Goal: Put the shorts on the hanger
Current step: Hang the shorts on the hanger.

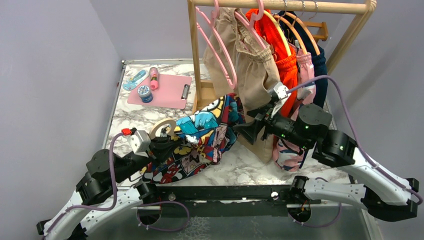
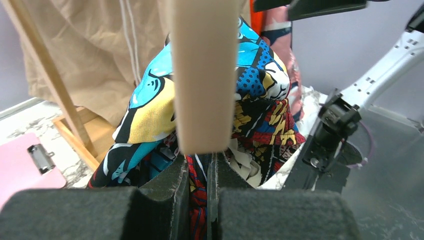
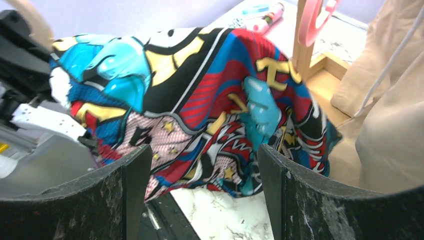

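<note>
The comic-print shorts (image 1: pixel 202 137) hang in a bunch above the marble table, between the two arms. My left gripper (image 1: pixel 161 146) is shut on a red fold of the shorts (image 2: pixel 198 200). The cream hanger (image 2: pixel 202 75) rises straight from its fingertips; I cannot tell whether it is pinched too. The hanger's hook (image 1: pixel 162 127) curls just above that gripper. My right gripper (image 1: pixel 246 131) stands open at the shorts' right end, its fingers (image 3: pixel 135 175) spread wide and the shorts (image 3: pixel 200 100) just beyond them, with nothing between them. The hanger hook (image 3: pixel 35 22) shows at the far left.
A wooden clothes rack (image 1: pixel 194 55) stands behind, carrying pink hangers (image 1: pixel 220 47), plain beige shorts (image 1: pixel 250 65) and an orange garment (image 1: pixel 280 55), all close to my right arm. A pink clipboard (image 1: pixel 165 90), a blue jar (image 1: pixel 144 93) and a pink tube (image 1: pixel 154 78) lie at the back left.
</note>
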Robot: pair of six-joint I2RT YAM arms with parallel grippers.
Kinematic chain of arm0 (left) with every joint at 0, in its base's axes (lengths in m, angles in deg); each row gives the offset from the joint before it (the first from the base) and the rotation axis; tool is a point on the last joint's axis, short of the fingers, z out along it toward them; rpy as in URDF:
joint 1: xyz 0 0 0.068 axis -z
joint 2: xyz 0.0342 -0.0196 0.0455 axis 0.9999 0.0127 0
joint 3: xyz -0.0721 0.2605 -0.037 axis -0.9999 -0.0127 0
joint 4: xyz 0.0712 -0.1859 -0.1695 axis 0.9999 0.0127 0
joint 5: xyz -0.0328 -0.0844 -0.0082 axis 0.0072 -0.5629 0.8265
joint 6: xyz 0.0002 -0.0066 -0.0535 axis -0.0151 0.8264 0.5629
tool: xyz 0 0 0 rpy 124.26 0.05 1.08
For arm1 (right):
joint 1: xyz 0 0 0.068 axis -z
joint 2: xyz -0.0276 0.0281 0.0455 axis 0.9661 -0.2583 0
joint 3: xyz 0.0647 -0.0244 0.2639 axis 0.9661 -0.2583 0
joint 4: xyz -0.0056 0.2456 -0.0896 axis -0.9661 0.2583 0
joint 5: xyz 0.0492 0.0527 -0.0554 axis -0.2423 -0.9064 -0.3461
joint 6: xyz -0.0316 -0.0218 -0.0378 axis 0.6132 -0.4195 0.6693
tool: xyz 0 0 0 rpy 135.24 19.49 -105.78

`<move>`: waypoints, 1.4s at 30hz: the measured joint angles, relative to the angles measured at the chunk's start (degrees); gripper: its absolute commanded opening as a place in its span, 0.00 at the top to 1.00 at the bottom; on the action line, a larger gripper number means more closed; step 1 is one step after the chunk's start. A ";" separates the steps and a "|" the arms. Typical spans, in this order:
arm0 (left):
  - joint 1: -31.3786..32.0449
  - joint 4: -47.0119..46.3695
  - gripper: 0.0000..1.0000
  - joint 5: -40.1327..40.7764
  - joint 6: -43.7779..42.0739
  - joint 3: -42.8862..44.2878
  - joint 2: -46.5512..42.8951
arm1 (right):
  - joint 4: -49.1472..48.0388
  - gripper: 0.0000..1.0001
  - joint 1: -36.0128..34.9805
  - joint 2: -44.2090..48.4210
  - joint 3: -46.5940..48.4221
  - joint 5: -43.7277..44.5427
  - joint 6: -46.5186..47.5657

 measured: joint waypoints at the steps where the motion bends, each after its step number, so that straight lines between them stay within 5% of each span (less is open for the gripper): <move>1: 0.00 0.22 1.00 -1.14 0.02 0.02 0.09 | -0.70 0.21 0.00 0.15 -1.01 0.85 -0.02; 7: 0.00 2.05 1.00 -6.21 0.26 0.63 1.38 | -3.98 0.24 0.00 -1.49 -2.56 4.61 0.24; 13: 0.00 4.20 1.00 -8.46 0.92 0.63 1.70 | -4.09 0.44 0.00 -1.86 -1.99 9.01 -0.31; 25: 0.00 6.08 1.00 -9.44 1.14 1.49 1.25 | -2.78 0.42 0.00 4.48 -4.74 17.86 -3.41; 37: 0.00 6.69 1.00 -9.42 1.11 1.49 0.74 | -2.67 0.47 0.00 4.42 -10.47 13.38 -6.14; 40: 0.00 6.69 1.00 -9.40 1.11 1.49 0.72 | -2.82 0.57 0.00 2.54 -11.17 11.67 -6.40; 42: 0.00 6.71 1.00 -9.35 1.11 1.49 0.59 | -2.86 0.73 0.00 1.88 -11.69 10.84 -6.71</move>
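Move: The free end of the shorts' waist lies about 6 cm ahead of my open right hand, some 3 cm to its left and a few centimetres lower. The hanger's hook is about 28 cm to that hand's left and 3 cm back. The beige trousers hang 12 cm ahead and 5 cm to its right, and the pink hangers' lower end is 14 cm ahead and 4 cm left. From my left hand, which holds hanger and cloth, that free end lies about 15 cm ahead and 19 cm right. I keep hanger and shorts pinched in my left hand, draw it back about 3 cm and down 2 while turning it a little clockwise, then hold. My right hand goes forward and swings out to the right, turning clockwise, then comes back in to the left and sinks about 7 cm to the shorts' free end, its fingers narrowing to roughly half open around the fold. ##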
